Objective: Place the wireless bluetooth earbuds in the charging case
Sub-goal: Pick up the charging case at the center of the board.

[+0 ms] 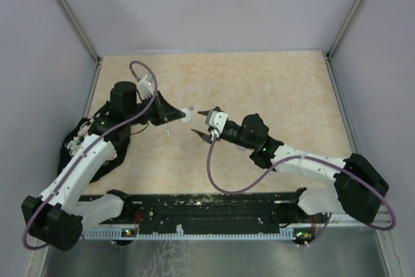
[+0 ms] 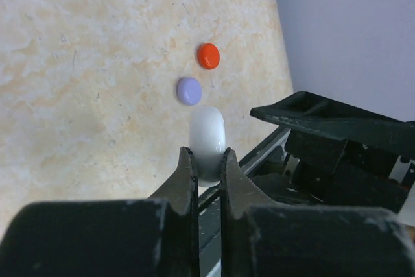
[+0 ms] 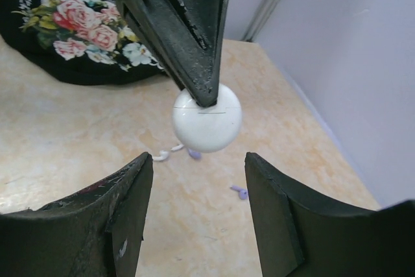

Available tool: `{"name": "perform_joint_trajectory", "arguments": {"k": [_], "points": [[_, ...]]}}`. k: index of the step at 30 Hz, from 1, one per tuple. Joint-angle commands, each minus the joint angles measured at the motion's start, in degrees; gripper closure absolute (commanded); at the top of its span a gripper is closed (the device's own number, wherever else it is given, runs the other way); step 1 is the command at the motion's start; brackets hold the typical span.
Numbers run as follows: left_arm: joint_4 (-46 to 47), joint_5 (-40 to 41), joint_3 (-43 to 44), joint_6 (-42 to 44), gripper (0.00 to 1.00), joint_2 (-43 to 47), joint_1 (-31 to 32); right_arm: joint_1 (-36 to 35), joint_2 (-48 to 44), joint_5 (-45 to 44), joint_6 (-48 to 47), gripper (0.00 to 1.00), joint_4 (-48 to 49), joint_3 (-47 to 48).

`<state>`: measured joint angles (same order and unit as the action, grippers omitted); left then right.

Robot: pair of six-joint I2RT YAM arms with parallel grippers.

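Note:
My left gripper [image 2: 207, 152] is shut on the white round charging case [image 2: 207, 135] and holds it above the table. In the right wrist view the same case [image 3: 207, 118] hangs from the left gripper's dark fingers [image 3: 185, 37], closed, with a thin seam line across it. My right gripper [image 3: 198, 160] is open, its fingers on either side just short of the case and not touching it. Below on the table lie wireless earbuds: a white one [image 3: 161, 156] and two lilac ones [image 3: 194, 154] [image 3: 240, 192]. From above, the case [image 1: 187, 113] sits between both grippers [image 1: 202, 124].
A red disc-shaped case [image 2: 208, 56] and a lilac one [image 2: 189, 90] lie on the beige table [image 1: 272, 89]. A black floral cloth [image 3: 78, 37] sits at the table's left side by the left arm. Grey walls bound the table at the back and sides.

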<state>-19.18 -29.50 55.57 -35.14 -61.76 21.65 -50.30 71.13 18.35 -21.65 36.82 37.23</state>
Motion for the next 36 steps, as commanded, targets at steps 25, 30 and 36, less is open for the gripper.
{"name": "perform_joint_trajectory", "arguments": {"k": [25, 30, 36], "points": [[-15.29, 14.02, 4.38, -40.47, 1.00, -2.05, 2.99, -8.22, 12.78, -16.06, -17.49, 0.52, 17.77, 1.97], [-14.52, 12.16, 2.81, -43.16, 1.00, -2.36, 3.05, -9.20, 15.51, -20.45, -19.86, 0.59, 22.63, 2.14], [-14.09, 12.72, 2.04, -44.99, 1.00, -1.58, 3.04, -9.50, 16.98, -21.22, -20.01, 0.70, 24.03, 2.75]]}}
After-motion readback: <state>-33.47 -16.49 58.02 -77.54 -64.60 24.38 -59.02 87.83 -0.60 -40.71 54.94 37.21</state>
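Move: Just off the right hand's open fingers is the charging case, held in the left hand's fingertips: some 3 cm ahead of the right hand, 3 cm to its left and about level. From the right hand the white earbuds lie some 10 cm left and 1 cm ahead, and the small purple piece 7 cm ahead and 3 cm left, both about 20 cm below. For the left hand, the case is about 1 cm ahead, 1 cm right and 1 cm below. Reaching about 5 cm down, left and forward to the charging case, the right hand rolls some 20 degrees and narrows its wide-open fingers to roughly half their gap, one on either side of the case, coming up against it. The left hand keeps its pinch, rolling it about 45 degrees counter-clockwise as seen from behind that hand, while dipping its fingers and sinking some 3 cm. ##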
